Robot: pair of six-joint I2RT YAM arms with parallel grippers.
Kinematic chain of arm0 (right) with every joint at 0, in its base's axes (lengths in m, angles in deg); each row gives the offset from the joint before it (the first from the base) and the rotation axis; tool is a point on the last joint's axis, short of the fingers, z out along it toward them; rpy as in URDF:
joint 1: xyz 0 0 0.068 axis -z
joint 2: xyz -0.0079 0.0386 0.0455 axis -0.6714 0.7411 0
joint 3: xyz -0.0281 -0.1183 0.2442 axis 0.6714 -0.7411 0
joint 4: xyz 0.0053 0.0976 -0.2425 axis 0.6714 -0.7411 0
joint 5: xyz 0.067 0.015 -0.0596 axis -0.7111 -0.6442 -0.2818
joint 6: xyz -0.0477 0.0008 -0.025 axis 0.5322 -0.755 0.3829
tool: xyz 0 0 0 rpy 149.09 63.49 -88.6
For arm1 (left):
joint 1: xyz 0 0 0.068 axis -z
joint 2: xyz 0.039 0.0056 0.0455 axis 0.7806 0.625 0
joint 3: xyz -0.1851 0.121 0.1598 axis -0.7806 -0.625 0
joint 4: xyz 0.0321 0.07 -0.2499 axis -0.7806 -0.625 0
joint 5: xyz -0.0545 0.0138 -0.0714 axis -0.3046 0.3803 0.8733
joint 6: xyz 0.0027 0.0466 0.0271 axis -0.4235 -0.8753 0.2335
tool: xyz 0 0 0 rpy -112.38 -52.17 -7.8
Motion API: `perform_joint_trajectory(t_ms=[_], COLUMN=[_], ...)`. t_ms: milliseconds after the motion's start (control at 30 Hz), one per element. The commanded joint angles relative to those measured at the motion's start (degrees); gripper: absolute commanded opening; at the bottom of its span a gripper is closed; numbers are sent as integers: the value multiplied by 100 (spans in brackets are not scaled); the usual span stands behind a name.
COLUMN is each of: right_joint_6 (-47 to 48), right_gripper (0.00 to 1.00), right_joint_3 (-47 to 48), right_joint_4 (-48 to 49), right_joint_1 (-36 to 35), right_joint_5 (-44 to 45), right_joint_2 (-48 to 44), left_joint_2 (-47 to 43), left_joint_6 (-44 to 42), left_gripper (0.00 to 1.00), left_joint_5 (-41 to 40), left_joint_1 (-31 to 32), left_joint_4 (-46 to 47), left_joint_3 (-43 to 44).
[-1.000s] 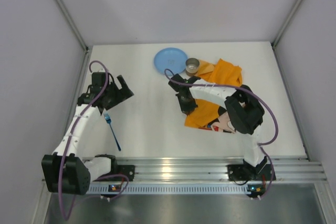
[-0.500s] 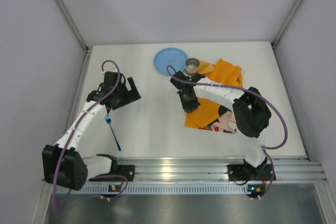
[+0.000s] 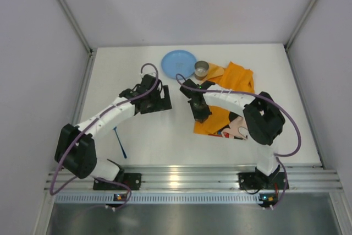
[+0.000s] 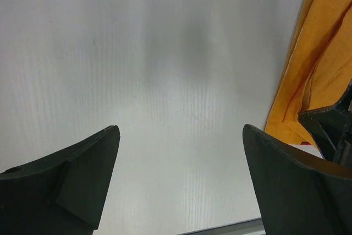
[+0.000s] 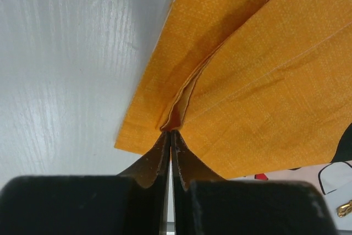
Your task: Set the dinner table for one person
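The white dinner table (image 3: 148,136) carries an orange Mickey Mouse cloth (image 3: 235,83), a blue plate (image 3: 179,63) at the back, a small metal cup (image 3: 202,69) on the cloth's back corner, and a blue fork (image 3: 120,142) at the front left. My right gripper (image 3: 201,112) is shut on a raised fold at the cloth's left edge (image 5: 231,70), with the jaws pressed together (image 5: 170,133). My left gripper (image 3: 158,100) is open and empty (image 4: 180,130) over bare table, just left of the cloth (image 4: 316,75).
Grey walls enclose the table on three sides. An aluminium rail (image 3: 181,177) runs along the near edge. The right gripper's dark body (image 4: 330,127) shows at the right edge of the left wrist view, close to my left fingers.
My left arm has swung right, away from the fork and toward the cloth's left edge, staying open. The right gripper has stayed shut on the cloth's edge, barely moving.
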Motion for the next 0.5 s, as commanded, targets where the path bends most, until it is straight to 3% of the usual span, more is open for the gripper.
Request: perform_joint_trajectory(t_ms=[0,233,467], right_joint_6=[-18,-168,-203], right_gripper=[0,0,0], right_joint_3=[-34,-105,-395], right_joint_4=[66,-337,-909], right_joint_1=[-65,383,1524], right_joint_5=[28,248,239], right_joint_2=[-346,-1312,-2648], left_joint_2=[337,1137,1823], left_joint_6=[165,200,218], left_gripper=[99,99,96], left_joint_5=[156,420,973], left_joint_1=[276,970,1410], left_joint_4=[399,671,1128], left_joint_3=[235,665,920])
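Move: The right hand already pinches the folded orange cloth's top layer near its left edge; the cloth's middle lies about 8 cm ahead, 9 cm right and 3 cm lower. From that hand the spoon is some 22 cm right and 4 cm back, the cup about 20 cm straight ahead. From the left hand, the cloth's near-left corner is roughly 11 cm right, 10 cm back and 11 cm down, while the plate sits 19 cm ahead and 7 cm right. Up and to the right, after a brief hold, the right hand lifts about 11 cm and carries the pinched layer 7 cm across over the cloth, fingers swinging forward and turning clockwise. The open left hand sweeps some 11 cm right while sinking nearly 5 cm and easing back, turning clockwise towards the cloth's near-left corner, still clear of it. ##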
